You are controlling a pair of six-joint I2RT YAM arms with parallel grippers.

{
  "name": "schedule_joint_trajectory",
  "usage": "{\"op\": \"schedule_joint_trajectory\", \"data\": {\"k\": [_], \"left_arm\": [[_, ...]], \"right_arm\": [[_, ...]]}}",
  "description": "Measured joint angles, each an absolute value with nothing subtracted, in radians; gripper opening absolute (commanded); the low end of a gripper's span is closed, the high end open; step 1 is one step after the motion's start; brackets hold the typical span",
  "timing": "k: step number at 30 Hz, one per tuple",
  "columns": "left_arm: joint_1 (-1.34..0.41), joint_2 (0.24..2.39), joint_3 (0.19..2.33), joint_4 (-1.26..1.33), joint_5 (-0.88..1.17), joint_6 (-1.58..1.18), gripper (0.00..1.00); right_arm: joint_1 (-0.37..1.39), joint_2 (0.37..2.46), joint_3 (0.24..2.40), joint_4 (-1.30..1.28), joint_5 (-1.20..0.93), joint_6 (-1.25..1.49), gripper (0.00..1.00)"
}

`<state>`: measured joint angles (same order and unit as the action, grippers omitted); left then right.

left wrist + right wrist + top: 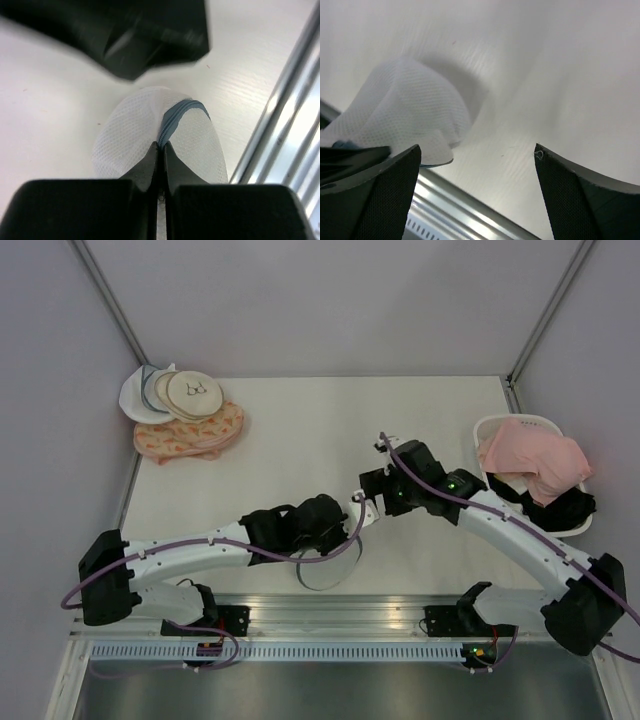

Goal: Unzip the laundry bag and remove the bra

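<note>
The laundry bag (135,132), a white mesh pouch with a grey-blue zipper (175,112), hangs from my left gripper near the table's front edge; in the top view only its rim (325,580) shows below my left arm. My left gripper (161,146) is shut on the zipper seam at the bag's near side. My right gripper (476,147) hovers open just beside the bag (405,110), nothing between its fingers; in the top view it (368,502) sits right next to the left gripper (325,522). The bra is hidden.
A stack of cream and white discs (175,392) and a pink patterned round bag (190,432) lie at the back left. A white basket (498,426) at the right holds a pink garment (535,462) and a black garment (565,508). A metal rail (285,130) runs along the near edge.
</note>
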<state>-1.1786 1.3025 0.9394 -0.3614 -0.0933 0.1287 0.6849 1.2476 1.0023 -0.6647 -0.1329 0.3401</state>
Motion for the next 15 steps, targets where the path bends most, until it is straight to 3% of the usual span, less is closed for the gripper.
{"op": "schedule_joint_trajectory", "data": {"k": [7,15], "left_arm": [[-1.175,1.223,0.879,-0.138,-0.366,-0.147,0.02],[-1.168,1.103,0.697,0.086,-0.753,-0.741,0.02]], "right_arm": [[0.637,1.039,0.974,-0.669,0.134,0.406,0.98],[0.637,0.702,0.817,-0.619,0.136,0.471,0.98]]}}
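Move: The laundry bag already hangs from the left hand, pinched at its blue zip edge, its middle about 9 cm back, 4 cm left and roughly 6 cm below. The metal rail runs some 22 cm behind that hand. From the empty right hand, the bag's middle lies about 16 cm back, 13 cm left and 6 cm lower, and the laundry basket about 46 cm right, 8 cm ahead and 9 cm lower. The laundry bag goes with the left hand, which keeps its pinch on the zip edge, carrying it about 7 cm forward and 7 cm up, then leftward by some 4 cm, while the wrist rolls and swings strongly counter-clockwise. The right hand, still open, backs off right and up by about 7 cm each, briefly forward first, tilting its fingers up. ##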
